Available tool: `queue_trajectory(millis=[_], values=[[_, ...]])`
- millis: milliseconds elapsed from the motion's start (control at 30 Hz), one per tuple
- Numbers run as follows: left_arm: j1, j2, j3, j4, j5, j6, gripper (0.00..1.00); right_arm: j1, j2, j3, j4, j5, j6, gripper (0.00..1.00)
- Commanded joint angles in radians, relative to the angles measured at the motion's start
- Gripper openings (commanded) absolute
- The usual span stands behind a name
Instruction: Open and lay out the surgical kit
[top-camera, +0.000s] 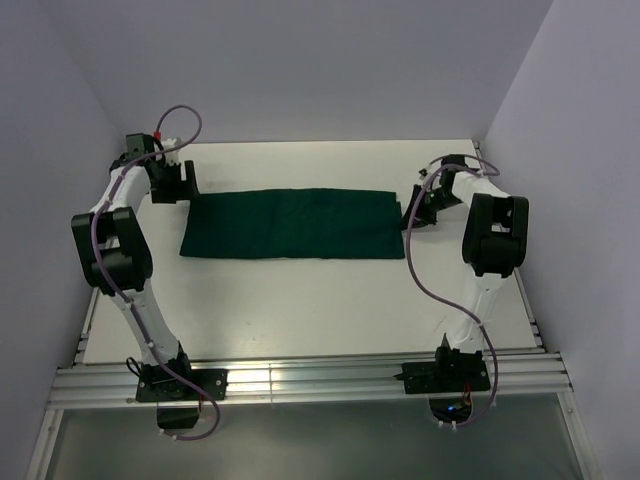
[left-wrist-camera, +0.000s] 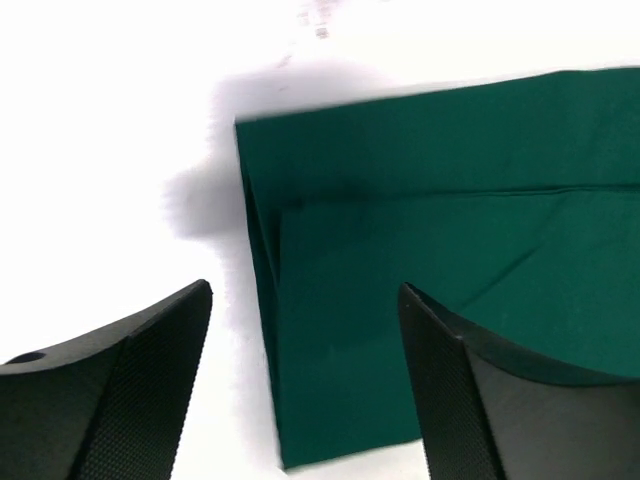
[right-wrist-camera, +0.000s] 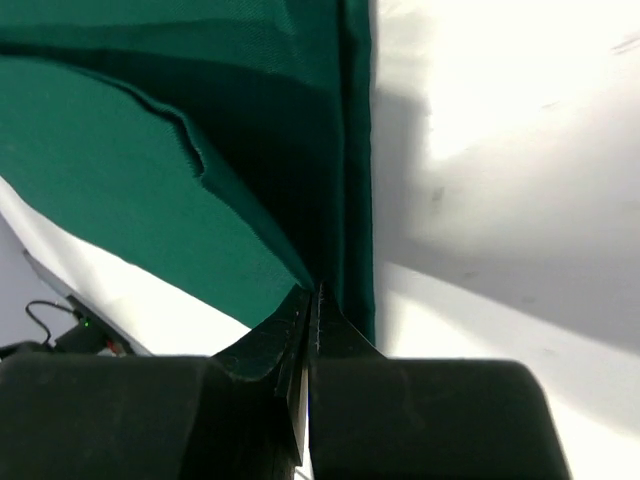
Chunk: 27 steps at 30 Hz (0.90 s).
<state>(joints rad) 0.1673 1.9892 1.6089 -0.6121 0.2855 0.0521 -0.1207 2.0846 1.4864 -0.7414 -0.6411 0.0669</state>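
The surgical kit shows as a dark green cloth wrap (top-camera: 295, 222), folded into a long flat rectangle across the far half of the white table. My left gripper (top-camera: 190, 185) stands open at the wrap's left end. In the left wrist view its fingertips straddle the near left corner of the cloth (left-wrist-camera: 420, 200), with the gripper (left-wrist-camera: 305, 292) just above it and not touching. My right gripper (top-camera: 408, 218) is at the wrap's right edge. In the right wrist view that gripper (right-wrist-camera: 312, 292) is shut on a raised top layer of the cloth (right-wrist-camera: 120, 180).
The table (top-camera: 300, 310) is bounded by pale walls at the back and both sides. An aluminium rail (top-camera: 310, 382) carrying both arm bases runs along the near edge. Purple cables loop beside each arm.
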Motion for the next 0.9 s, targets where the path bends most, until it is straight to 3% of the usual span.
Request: queue_trajectory(millis=[0, 133, 200, 333, 400, 633, 867], values=[[-0.005, 0.042, 0.078, -0.051, 0.165, 0.116, 0.78, -0.025, 0.023, 0.066, -0.038, 0.021, -0.042, 0.00], [-0.003, 0.088, 0.141, -0.096, 0.285, 0.270, 0.69, -0.028, 0.035, 0.086, -0.064, 0.012, -0.055, 0.00], [-0.002, 0.123, 0.172, -0.142, 0.363, 0.383, 0.62, -0.028, 0.041, 0.107, -0.082, -0.011, -0.097, 0.06], [0.000, 0.164, 0.250, -0.239, 0.431, 0.494, 0.56, -0.031, 0.028, 0.127, -0.105, -0.048, -0.130, 0.47], [0.001, 0.183, 0.263, -0.241, 0.443, 0.525, 0.52, -0.031, 0.023, 0.146, -0.107, -0.060, -0.142, 0.55], [0.001, 0.309, 0.419, -0.344, 0.451, 0.592, 0.47, -0.031, 0.023, 0.210, -0.151, -0.109, -0.177, 0.58], [0.003, 0.330, 0.373, -0.265, 0.417, 0.574, 0.50, -0.033, 0.028, 0.248, -0.157, -0.118, -0.190, 0.61]])
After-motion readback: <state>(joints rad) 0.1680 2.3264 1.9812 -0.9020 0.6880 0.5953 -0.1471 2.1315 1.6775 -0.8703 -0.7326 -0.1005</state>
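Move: The green cloth lies stretched left to right. Its top flap's far edge, near the left end, is some 4 cm ahead of the left hand, 3 cm to its right and 7 cm below; the cloth's far left corner is about 7 cm ahead and 2 cm left. The right hand already pinches the flap at the cloth's right end, whose middle is about level with it and 1 cm left. The near right corner lies roughly 7 cm back and 1 cm left. The cloth's right end gets a last small tug of about 1 cm to the right from the right hand, which then opens, lets go and rises about 3 cm while easing forward. Meanwhile the left hand goes right over the far left part, turning some 35 degrees clockwise and half closing, then slightly forward and straight down towards the flap's far edge. ##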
